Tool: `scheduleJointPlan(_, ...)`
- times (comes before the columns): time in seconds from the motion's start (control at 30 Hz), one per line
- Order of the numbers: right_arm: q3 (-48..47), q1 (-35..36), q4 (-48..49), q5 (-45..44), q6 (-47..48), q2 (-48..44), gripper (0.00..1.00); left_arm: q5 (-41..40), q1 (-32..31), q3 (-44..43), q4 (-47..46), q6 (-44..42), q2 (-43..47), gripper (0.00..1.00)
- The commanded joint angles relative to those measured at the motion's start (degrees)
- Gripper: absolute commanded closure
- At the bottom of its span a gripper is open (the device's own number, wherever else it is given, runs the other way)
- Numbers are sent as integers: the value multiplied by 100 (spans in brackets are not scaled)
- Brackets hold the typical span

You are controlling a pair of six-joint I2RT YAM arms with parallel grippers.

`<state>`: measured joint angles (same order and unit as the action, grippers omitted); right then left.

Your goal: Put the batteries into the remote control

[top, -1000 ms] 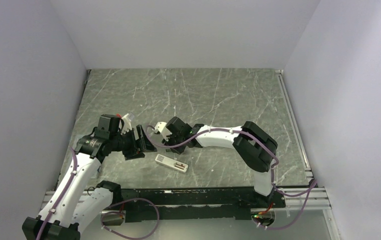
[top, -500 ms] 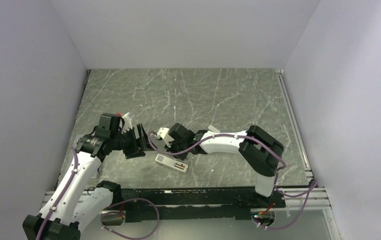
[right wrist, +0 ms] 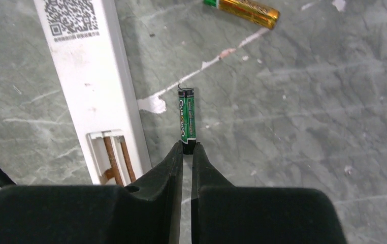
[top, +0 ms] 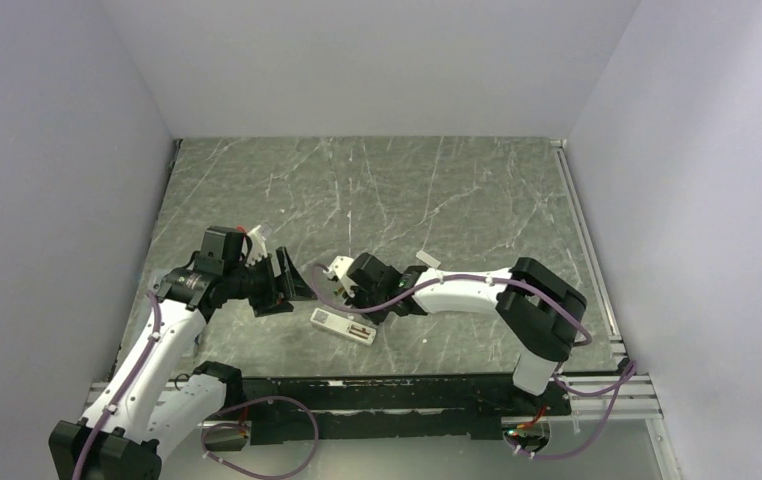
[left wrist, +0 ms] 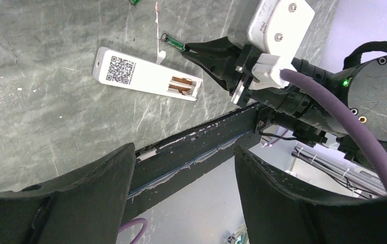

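Note:
The remote control [right wrist: 87,76] lies back side up on the marble table, QR label showing and its battery bay [right wrist: 113,157] open and empty. Just behind it lies the green battery [right wrist: 186,119]. My right gripper [right wrist: 187,147] is shut on the green battery's near end, low over the table. The orange-gold battery [right wrist: 247,11] lies farther off, apart from both. In the left wrist view the remote control [left wrist: 146,81] sits ahead of my left gripper [left wrist: 184,168], which hangs open and holds nothing. From above, the remote control [top: 343,326] lies between the two arms.
The table's black front rail [left wrist: 196,147] runs close in front of the remote. The right arm's wrist and purple cable [left wrist: 333,122] crowd the space right of the remote. Grey walls close in the table on three sides.
My right gripper has come toward the remote and shut on the green battery's end. The left arm has barely moved and stays open.

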<state>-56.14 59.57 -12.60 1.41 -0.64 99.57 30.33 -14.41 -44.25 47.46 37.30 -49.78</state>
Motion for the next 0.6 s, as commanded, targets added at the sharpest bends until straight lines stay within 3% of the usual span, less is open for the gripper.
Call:
scheduleJointPlan(0.0,42,13,-208,-399,-121,-445,100,133,26,61,-255,94,-43,24)
scheduleJointPlan(0.57,30,60,-1251,-372,-418,-1533,100,-85,26,268,-811,200,-722,26)
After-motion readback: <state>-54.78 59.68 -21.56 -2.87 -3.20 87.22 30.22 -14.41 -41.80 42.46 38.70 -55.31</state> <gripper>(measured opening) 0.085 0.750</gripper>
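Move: The right hand, low over the table, already holds the green battery. The remote's open battery compartment lies about 5 cm back and 2 cm left of it, roughly level in height; the remote's QR-code end is some 10 cm left and 1 cm back. The orange battery lies about 7 cm ahead and 6 cm left. From the left hand the compartment is about 10 cm right, level fore and aft, 14 cm below. Upwards about 5 cm and some 3 cm to its right, the right hand lifts the pinched green battery clear of the table, fingers keeping their grip on one end, and away from the remote and the orange battery. The empty left hand sinks roughly 2.5 cm, easing slightly forward, fingers still open. ##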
